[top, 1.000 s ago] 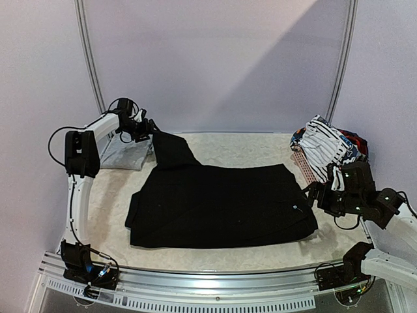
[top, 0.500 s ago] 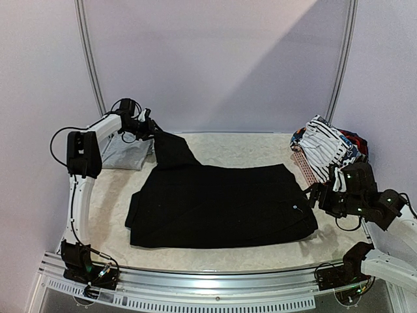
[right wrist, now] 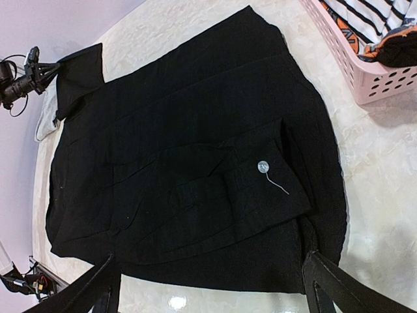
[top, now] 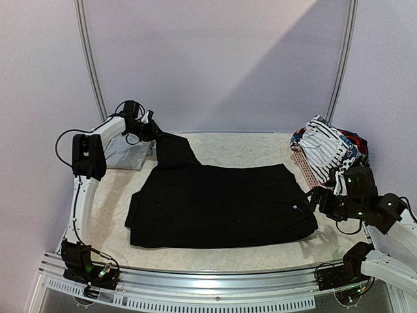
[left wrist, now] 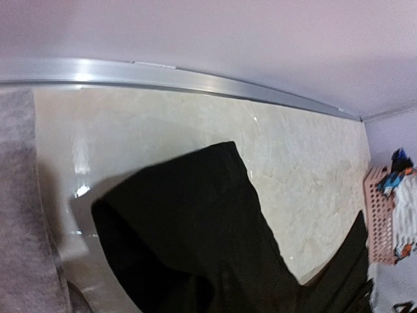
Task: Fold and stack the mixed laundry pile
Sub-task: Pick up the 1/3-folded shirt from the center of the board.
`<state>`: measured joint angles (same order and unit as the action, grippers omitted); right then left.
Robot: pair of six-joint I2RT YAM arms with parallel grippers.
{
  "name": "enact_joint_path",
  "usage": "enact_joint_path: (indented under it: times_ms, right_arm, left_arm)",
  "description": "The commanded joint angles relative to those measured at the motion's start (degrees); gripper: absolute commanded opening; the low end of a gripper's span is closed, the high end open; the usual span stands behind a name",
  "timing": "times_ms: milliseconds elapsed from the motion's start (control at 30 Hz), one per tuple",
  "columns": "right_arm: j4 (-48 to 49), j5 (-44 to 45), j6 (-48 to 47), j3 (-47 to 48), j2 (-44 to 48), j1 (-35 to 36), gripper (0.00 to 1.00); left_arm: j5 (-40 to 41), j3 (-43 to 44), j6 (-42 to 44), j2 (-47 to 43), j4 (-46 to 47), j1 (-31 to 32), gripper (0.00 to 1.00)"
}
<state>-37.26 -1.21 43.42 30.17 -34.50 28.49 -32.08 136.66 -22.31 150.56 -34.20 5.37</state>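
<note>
The large black trousers (top: pixel 221 202) lie spread flat on the middle of the table. One leg runs up to the far left, where my left gripper (top: pixel 152 130) is shut on its end and holds it raised. In the left wrist view the black cloth (left wrist: pixel 195 235) fills the bottom and hides my fingers. My right gripper (top: pixel 314 195) is open and empty just off the trousers' right edge. In the right wrist view its fingers (right wrist: pixel 332 287) spread wide over the waist, near a white button (right wrist: pixel 262 167). The white black-striped piece (top: pixel 329 147), with red and blue bits (top: pixel 355 140), lies heaped at the far right.
A pink perforated basket (top: pixel 303 166) holds the heap at the far right, and shows in the right wrist view (right wrist: pixel 345 59). A folded light grey garment (top: pixel 124 153) lies at the far left under my left arm. A metal rail and wall close the back.
My left gripper has shifted slightly right and farther back with the trouser leg. My right gripper has dropped back a little toward the near right.
</note>
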Motion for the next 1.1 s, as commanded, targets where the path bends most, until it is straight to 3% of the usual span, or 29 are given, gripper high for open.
enact_joint_path:
  times_ms: [0, 133, 467, 1067]
  right_arm:
    - [0.26, -0.63, -0.06, -0.34, -0.33, 0.12, 0.98]
    - [-0.22, 0.39, -0.39, 0.68, -1.39, 0.16, 0.98]
    - [-0.89, 4.37, -2.07, 5.83, -5.17, 0.12, 0.98]
    - [4.45, 6.31, -3.6, 14.76, -18.75, 0.14, 0.98]
  left_arm:
    - [-0.14, 2.08, 0.16, 1.75, 0.22, 0.48, 0.0]
    - [-0.51, -0.36, 0.13, -0.7, 1.56, 0.82, 0.0]
    - [-0.62, -18.37, 0.51, -15.89, 8.25, 3.05, 0.0]
    - [8.23, -43.32, 8.35, -45.27, 6.43, 12.53, 0.0]
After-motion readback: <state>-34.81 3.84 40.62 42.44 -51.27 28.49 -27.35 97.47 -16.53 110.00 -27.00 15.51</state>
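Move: The black shirt's narrow far-left end is right at the left fingers, its middle some 4 cm to their right. From there the shirt's broad body is centred about 36 cm back and 24 cm right, lying flat; the folded grey cloth is 8 cm back and 12 cm left. The right hand has the shirt's far-right corner 28 cm ahead, 3 cm left and 12 cm below, the basket 20 cm ahead and 11 cm right. The shirt's far-left end is pinched as the left fingers finish closing on its corner. The left hand then draws it back and up, about 14 cm each way, and 7 cm right over the shirt, speeding up while the wrist tips up and turns slightly clockwise. The right hand, still wide open, eases some 5 cm forward and a little up, towards the shirt's far-right corner. ##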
